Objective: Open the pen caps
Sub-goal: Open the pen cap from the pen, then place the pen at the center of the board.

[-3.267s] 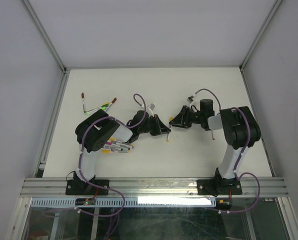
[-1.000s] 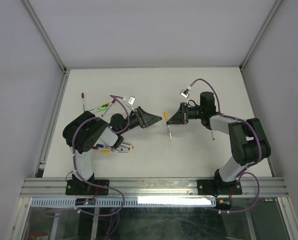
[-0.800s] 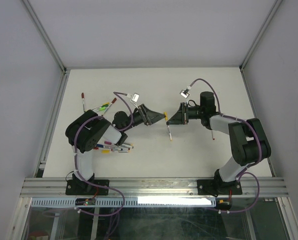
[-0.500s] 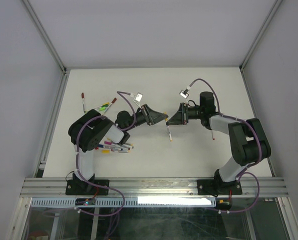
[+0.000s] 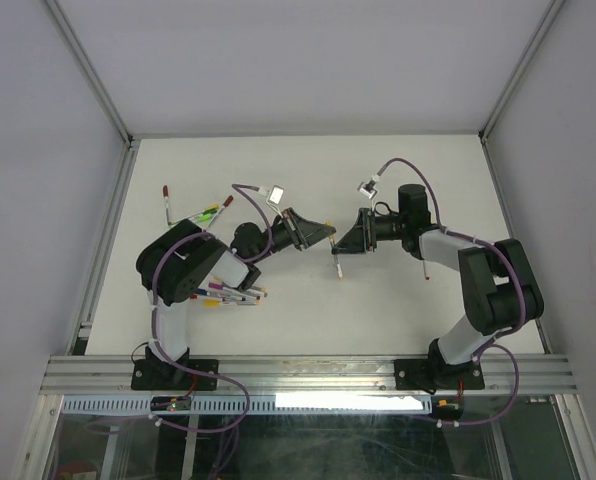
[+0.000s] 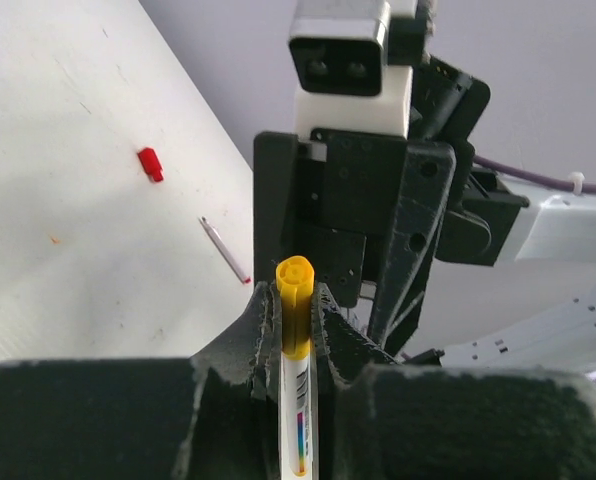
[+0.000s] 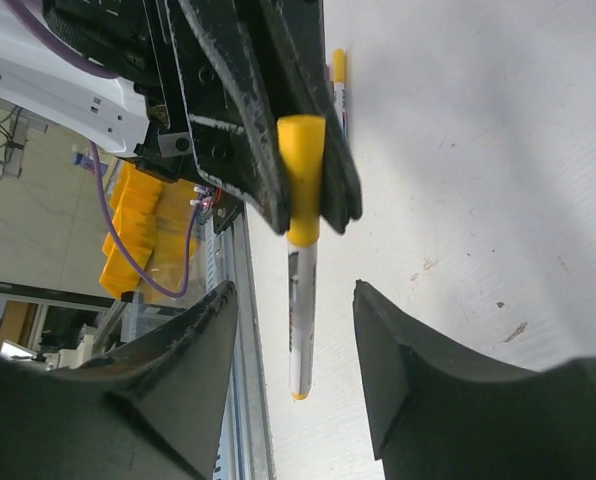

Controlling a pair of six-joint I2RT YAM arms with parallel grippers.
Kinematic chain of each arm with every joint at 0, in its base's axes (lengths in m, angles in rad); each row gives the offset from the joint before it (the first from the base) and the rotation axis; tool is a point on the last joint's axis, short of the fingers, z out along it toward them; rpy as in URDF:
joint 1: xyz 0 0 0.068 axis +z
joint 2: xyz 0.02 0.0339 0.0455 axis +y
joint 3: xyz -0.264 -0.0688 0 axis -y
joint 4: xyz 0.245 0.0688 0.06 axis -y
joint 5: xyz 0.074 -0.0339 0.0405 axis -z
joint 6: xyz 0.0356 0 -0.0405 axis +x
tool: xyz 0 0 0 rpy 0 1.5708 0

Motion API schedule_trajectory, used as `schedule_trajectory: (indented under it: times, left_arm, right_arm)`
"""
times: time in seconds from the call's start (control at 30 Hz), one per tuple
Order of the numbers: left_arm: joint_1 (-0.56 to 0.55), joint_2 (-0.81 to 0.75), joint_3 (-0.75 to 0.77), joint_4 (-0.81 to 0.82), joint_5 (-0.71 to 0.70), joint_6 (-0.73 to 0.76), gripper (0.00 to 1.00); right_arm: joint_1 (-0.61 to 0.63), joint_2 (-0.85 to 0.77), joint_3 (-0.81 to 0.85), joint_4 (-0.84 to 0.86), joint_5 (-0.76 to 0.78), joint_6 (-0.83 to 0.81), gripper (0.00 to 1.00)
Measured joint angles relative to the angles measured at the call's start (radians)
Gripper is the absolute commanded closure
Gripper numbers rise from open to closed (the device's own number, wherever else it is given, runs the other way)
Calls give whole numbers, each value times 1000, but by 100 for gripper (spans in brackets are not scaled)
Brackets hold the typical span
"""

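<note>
A pen with a white barrel [image 7: 300, 320] and a yellow pen cap [image 6: 296, 300] hangs in the air above mid-table. My left gripper [image 6: 296, 295] is shut on that cap, its fingers [image 7: 268, 130] clamping it from both sides. My right gripper [image 7: 296, 290] is open, and the barrel hangs free between its jaws without touching them. From above, the left gripper [image 5: 321, 232] and right gripper [image 5: 344, 243] face each other, with the pen [image 5: 336, 262] between them.
Several pens lie bunched beside the left arm [image 5: 230, 292], and more lie at the back left [image 5: 206, 213]. A thin pen [image 5: 427, 268] lies by the right arm. A red cap [image 6: 151, 164] and a bare barrel [image 6: 225, 250] rest on the table.
My left gripper moved right to the pen and shut on its yellow cap. My right gripper, which was shut on the barrel, has opened and let go.
</note>
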Motion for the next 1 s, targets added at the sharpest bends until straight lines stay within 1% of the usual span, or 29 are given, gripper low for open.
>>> schedule_trajectory:
  times: [0.13,0.2,0.27,0.33,0.37,0.57,0.7,0.9,1.0]
  left_arm:
    - [0,-31,-19,0,-58,11,100]
    - [0,-41,-21,1,-84,18,100]
    - [0,-48,-26,1,-109,27,100]
    - [0,-51,-28,2,-122,30,100]
    - [0,-51,-28,2,-124,29,100]
    - [-3,-75,-52,5,-177,46,100]
    - [46,-104,-34,-1,-157,63,100]
    - [307,-235,145,-40,-288,141,100]
    - [340,-321,175,-68,-318,177,100]
  right_arm:
    - [16,-27,0,-39,18,-50,52]
    - [32,-35,0,-56,29,-69,58]
    - [45,-36,0,-69,40,-85,71]
    - [56,-36,0,-82,52,-99,92]
    - [59,-36,1,-87,61,-108,100]
    - [62,-36,19,-139,79,-138,100]
    - [69,-36,59,-140,89,-156,100]
    - [74,-37,61,-224,78,-191,100]
    - [74,-43,62,-283,103,-232,100]
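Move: The left fingers are already shut on the yellow cap. The pen slants back and down from there, its white barrel's middle about 4 cm back, 4 cm below and 1 cm right of the left hand. From the half-open right hand that barrel is some 2 cm left, 1 cm back and 1 cm lower, and the cap about 3 cm ahead, 3 cm left and 3 cm above. The uncapped pen lies about 22 cm to its right, 2 cm ahead and 11 cm below. The right hand eases about 1 cm left, back and slightly down, and its fingers close from half open to pinch the white barrel while the left keeps its grip on the yellow cap and creeps forward, left and up. Then the left pulls hard away from the right, up, left and forward, some 30 cm in all, swinging about 40 degrees counter-clockwise and tipping its fingers up, while the right keeps its pinch, is drawn forward and up about 1 cm, and goes back. ##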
